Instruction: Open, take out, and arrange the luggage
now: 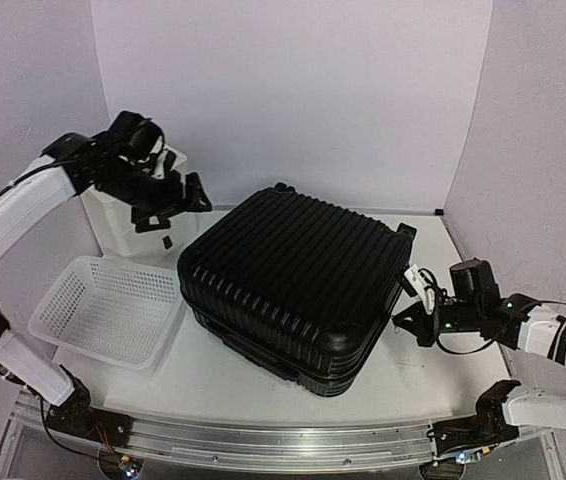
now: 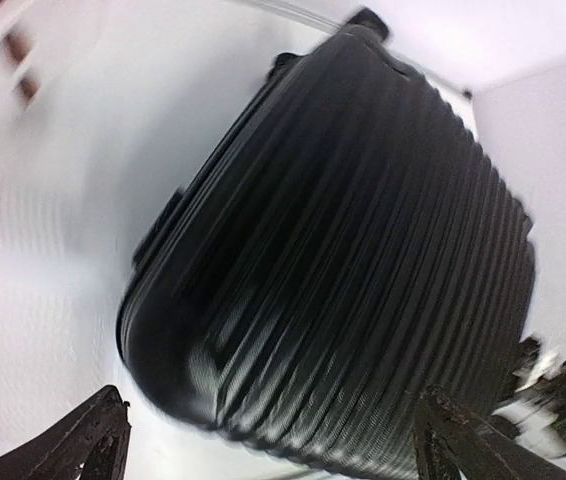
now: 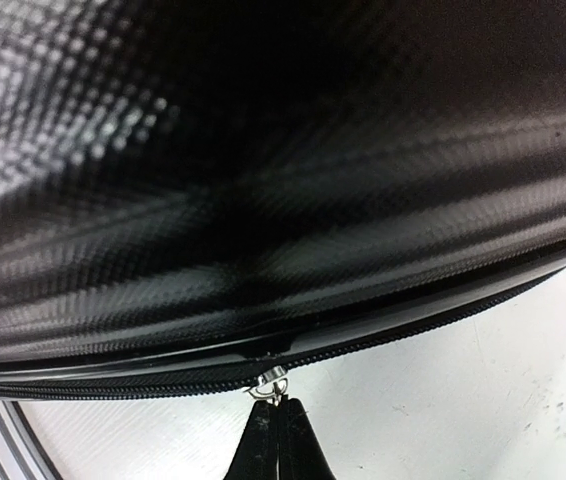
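Note:
The luggage (image 1: 293, 280), a big black ribbed hard-shell case, lies flat and closed in the middle of the table. It fills the left wrist view (image 2: 363, 250) and the right wrist view (image 3: 263, 180). My right gripper (image 1: 406, 316) is at its right side, low by the seam. In the right wrist view the right gripper (image 3: 276, 408) is shut on the small metal zipper pull (image 3: 273, 380), which sits on the zipper line. My left gripper (image 1: 173, 205) hangs open above the table's back left, off the case's corner. Its fingers (image 2: 93, 440) hold nothing.
A white perforated basket (image 1: 108, 305) lies at the left of the luggage, almost touching it. A white drawer box (image 1: 123, 225) stands at the back left under the left arm. White walls close in the back and both sides. A metal rail (image 1: 263, 440) runs along the front edge.

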Available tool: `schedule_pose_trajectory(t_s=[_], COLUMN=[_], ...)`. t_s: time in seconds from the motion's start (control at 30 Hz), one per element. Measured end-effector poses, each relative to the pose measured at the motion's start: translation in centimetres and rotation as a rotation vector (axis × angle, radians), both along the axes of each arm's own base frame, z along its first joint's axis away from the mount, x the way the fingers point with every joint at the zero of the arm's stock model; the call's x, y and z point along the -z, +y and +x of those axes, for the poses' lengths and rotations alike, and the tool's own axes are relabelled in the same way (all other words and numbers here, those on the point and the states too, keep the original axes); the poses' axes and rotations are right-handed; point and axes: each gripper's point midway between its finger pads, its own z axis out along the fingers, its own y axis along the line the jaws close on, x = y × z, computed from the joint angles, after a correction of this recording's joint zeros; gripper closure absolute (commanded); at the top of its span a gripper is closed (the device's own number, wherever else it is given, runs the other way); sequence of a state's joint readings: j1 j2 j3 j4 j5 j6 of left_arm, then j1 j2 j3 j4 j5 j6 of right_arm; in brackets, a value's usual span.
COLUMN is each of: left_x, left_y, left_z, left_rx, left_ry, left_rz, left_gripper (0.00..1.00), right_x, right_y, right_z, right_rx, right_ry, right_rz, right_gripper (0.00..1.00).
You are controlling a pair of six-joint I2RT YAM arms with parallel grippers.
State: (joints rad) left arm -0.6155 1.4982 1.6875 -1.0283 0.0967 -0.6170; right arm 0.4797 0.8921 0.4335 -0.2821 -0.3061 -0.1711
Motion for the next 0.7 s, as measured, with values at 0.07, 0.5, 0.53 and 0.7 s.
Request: schedule_pose_trajectory(t_s=[0.07, 0.5, 0.53, 0.7], left_x=[0.3, 10.1, 10.2, 10.6], left_y=[1.7, -2.2, -2.4, -2.9], left_z=[-2.3, -2.5, -2.5, -2.2], left_rx=[-0.117, -0.442, -0.465, -0.531], left_ry=[0.079, 0.499, 0.502, 0.502], left_rz=[-0.080, -0.247, -0.253, -0.257], left_gripper=[0.01, 0.05, 0.04, 0.05], right_x=[0.2, 0.2, 0.1, -0.2], right_y=[0.1, -0.4, -0.6, -1.2], right_z=[0.1, 1.4, 1.5, 1.7], right_rx=[-0.011, 0.021, 0.029, 0.055], right_ry=[0.000, -0.034, -0.041, -0.065], right_rz=[-0.015, -0.058, -0.061, -0.065], right_gripper=[1.00, 1.00, 1.00, 1.00])
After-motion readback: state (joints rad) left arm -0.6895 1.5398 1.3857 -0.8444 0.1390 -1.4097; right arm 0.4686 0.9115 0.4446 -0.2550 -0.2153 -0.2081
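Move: The suitcase's left corner lies about 12 cm below my open left hand, some 3 cm back and 4 cm to the right; the suitcase's middle is about 23 cm right and 9 cm back. The basket stands about 13 cm left, level fore and aft, and the drawer unit some 17 cm farther out and 8 cm left. My right hand already holds the zipper pull; that left corner is about 45 cm to its left and 5 cm ahead. I bring my left hand down about 10 cm onto the suitcase's left corner, swinging back a few centimetres first and then easing right. Meanwhile I tip the fingers to point more steeply down and turn them some 30 degrees counter-clockwise, keeping them wide open astride the corner. My shut right fingers keep the zipper pull and edge forward and slightly right, about 2 cm. ##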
